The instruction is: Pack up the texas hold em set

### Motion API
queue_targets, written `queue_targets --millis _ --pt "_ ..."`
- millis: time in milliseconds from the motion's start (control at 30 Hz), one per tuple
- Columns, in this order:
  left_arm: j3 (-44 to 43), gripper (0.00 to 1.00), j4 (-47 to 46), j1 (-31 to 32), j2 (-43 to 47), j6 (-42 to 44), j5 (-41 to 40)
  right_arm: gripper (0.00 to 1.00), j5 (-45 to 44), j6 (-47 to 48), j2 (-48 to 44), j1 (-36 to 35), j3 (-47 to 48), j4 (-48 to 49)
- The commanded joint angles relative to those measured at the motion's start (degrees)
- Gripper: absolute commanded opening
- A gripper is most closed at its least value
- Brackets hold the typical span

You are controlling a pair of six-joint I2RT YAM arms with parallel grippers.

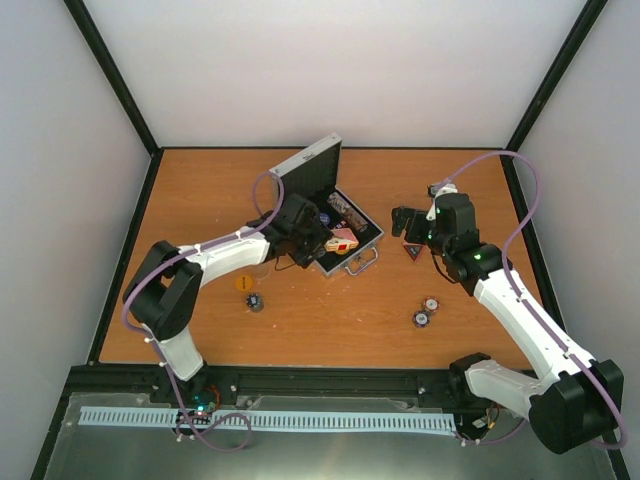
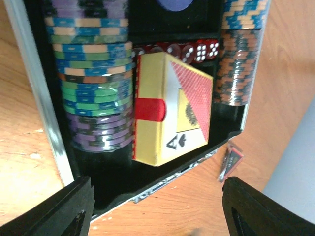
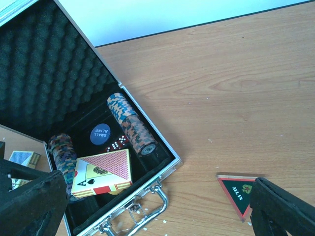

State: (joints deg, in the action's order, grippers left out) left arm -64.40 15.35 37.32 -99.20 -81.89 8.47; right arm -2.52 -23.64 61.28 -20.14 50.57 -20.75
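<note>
The silver case [image 1: 352,262] lies open mid-table with its foam lid [image 3: 44,73] up. Inside are rows of poker chips [image 2: 93,73], red dice [image 2: 197,50], a blue disc [image 3: 101,133] and a yellow-and-red card box [image 2: 172,108] lying tilted. My left gripper [image 2: 157,211] hovers open over the case's front edge, holding nothing. The dark triangular token [image 3: 238,189] lies on the wood right of the case. My right gripper [image 3: 157,216] is open over the wood right of the case and holds nothing, with one finger [image 3: 285,211] beside the token.
An orange disc [image 1: 242,283] and a small chip stack [image 1: 256,301] lie on the table left of the case. Two more chip stacks [image 1: 425,310] sit front right. Black frame rails and white walls border the table.
</note>
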Motion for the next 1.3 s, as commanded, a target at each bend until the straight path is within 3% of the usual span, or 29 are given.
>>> queue_targets --millis 0,233,700,867,1067,1267 --pt "0.76 0.67 2.15 -0.51 0.64 3.15 2.57 1.00 0.12 -0.80 0.04 0.68 0.05 0.98" --pt "-6.31 0.48 4.36 -0.49 -3.83 11.05 1.11 1.00 0.65 -1.06 0.08 0.65 0.30 0.54" --pt "-11.25 0.46 6.62 -0.51 -10.33 13.53 1.92 1.00 0.78 -1.14 0.43 0.64 0.94 0.54" --pt "-12.61 0.39 5.90 0.32 -12.16 14.21 2.38 1.00 1.13 -1.21 0.47 0.63 0.68 0.61" --pt "-16.16 0.39 7.65 2.17 -14.47 16.50 5.02 1.00 1.56 -1.16 1.03 0.68 1.06 0.63" --pt "-14.07 0.45 8.47 2.41 -11.33 17.66 7.12 1.00 1.38 -1.28 1.04 0.64 1.05 0.60"
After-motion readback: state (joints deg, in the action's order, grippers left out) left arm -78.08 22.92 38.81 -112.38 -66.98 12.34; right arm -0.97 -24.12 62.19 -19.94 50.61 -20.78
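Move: The card deck lies in the case some 6 cm to the right of the left hand, about 3 cm ahead and roughly 5 cm below it. Beside it, the dice row is about 6 cm ahead and 4 cm right, the left chip stack about 3 cm ahead and 2 cm left, both roughly 6 cm down. From the idle right hand the deck is around 17 cm left, 5 cm ahead and 18 cm lower. Rightward and down into the case, about 4 cm and 3 cm, the left hand goes to the deck's left end, after first easing back 1 cm and then going some 3 cm forward. Meanwhile its empty fingers narrow to roughly half their gap and the wrist turns about 15 degrees clockwise; low down, a finger comes against the deck's sealed left end and pushes the deck rightward. ##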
